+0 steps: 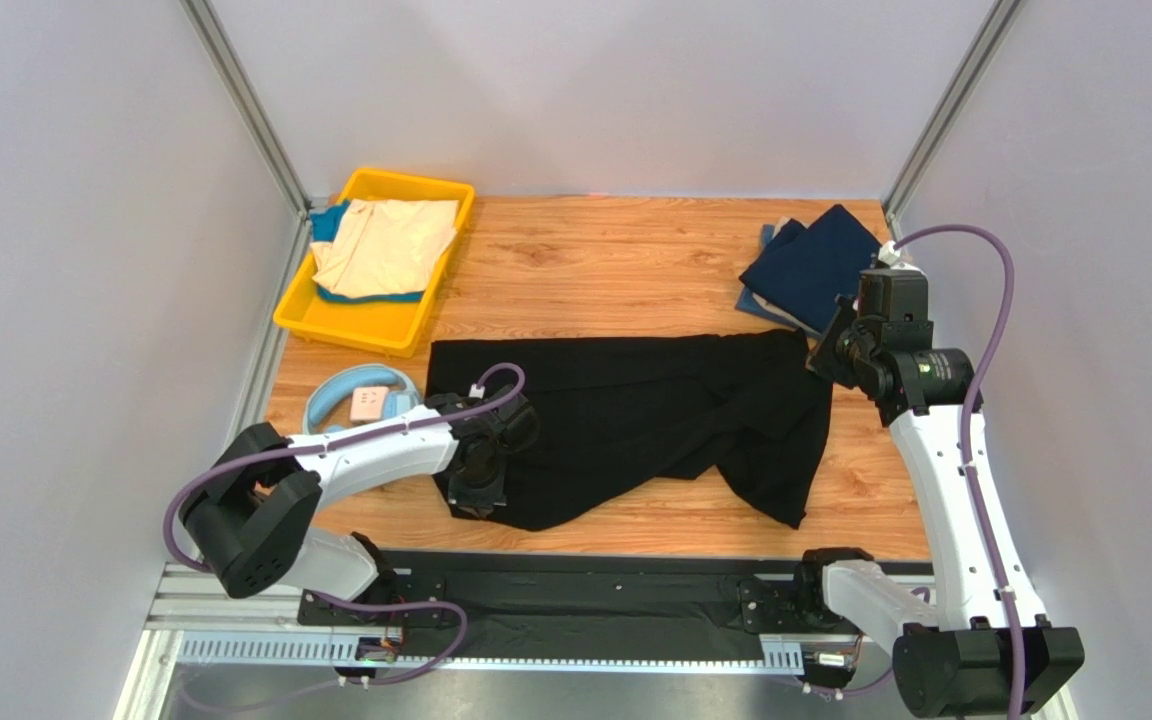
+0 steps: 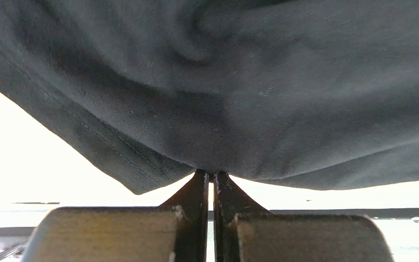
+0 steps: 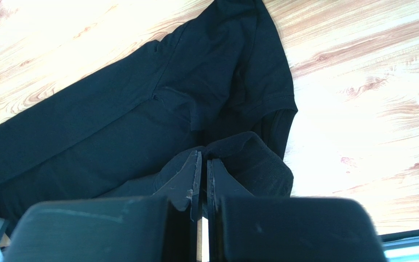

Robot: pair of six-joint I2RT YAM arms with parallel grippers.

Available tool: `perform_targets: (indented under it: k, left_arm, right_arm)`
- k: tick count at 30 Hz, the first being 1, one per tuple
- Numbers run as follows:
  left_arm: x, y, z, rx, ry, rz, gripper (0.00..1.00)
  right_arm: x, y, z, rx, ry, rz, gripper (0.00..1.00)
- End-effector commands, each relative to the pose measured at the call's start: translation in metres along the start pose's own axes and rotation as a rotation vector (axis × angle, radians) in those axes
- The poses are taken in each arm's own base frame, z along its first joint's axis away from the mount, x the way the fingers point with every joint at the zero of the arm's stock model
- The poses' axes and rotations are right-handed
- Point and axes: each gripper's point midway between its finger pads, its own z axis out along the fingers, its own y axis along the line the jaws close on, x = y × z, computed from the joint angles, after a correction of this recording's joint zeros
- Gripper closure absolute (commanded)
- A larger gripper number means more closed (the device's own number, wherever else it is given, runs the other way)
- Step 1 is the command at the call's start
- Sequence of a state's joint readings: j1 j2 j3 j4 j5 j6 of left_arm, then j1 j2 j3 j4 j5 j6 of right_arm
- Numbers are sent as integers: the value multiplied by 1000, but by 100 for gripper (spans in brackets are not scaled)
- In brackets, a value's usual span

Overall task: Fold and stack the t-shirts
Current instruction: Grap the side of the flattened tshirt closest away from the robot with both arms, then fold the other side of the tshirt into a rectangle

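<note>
A large black t-shirt (image 1: 642,420) lies spread across the middle of the wooden table, bunched toward its right side. My left gripper (image 1: 477,488) sits at the shirt's near left corner. In the left wrist view it (image 2: 213,173) is shut on the black cloth (image 2: 250,82), which lies on the table. My right gripper (image 1: 833,353) is at the shirt's far right edge. In the right wrist view it (image 3: 203,155) is shut on a raised fold of the black cloth (image 3: 140,125). A navy t-shirt (image 1: 815,263) lies folded at the back right. A beige t-shirt (image 1: 387,248) rests in the bin.
A yellow bin (image 1: 297,315) stands at the back left, with teal cloth (image 1: 330,222) under the beige shirt. Light-blue headphones (image 1: 364,402) lie just left of the black shirt, close to my left arm. Grey walls close in the table on both sides.
</note>
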State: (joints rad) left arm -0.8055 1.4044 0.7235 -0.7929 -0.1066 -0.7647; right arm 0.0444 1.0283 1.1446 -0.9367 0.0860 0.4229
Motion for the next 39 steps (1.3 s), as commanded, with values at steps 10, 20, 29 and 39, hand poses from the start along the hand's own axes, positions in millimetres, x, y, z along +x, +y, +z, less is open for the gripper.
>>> perform_targets:
  k: [10, 20, 29, 39]
  left_arm:
    - [-105, -14, -72, -5, -294, 27, 100]
    - [-172, -39, -36, -27, -269, 118, 91]
    - [-221, -80, -29, 78, -326, 161, 57]
    - [-223, -61, -51, 31, -379, 113, 57]
  right_arm:
    - [-14, 7, 2, -31, -49, -2, 100]
    - [-5, 10, 9, -51, -21, -1, 100]
    - [-1, 10, 9, -58, -14, 0, 100]
    - [1, 7, 8, -50, -14, -3, 100]
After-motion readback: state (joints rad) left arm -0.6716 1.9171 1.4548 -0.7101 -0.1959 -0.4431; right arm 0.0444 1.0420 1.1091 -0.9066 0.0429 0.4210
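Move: The left fingers already pinch the t-shirt's near edge. The part of its far edge they head for lies roughly 26 cm ahead and 10 cm to the right, at about the same height. The shirt's far-left corner is some 25 cm ahead and 6 cm left, and the headphones are about 16 cm ahead and 17 cm left. From the idle right hand, that far-edge part is about 13 cm ahead, 40 cm left and 21 cm below. The left hand carries the near edge forward, lets go, and continues open towards the far edge, about 20 cm altogether. ##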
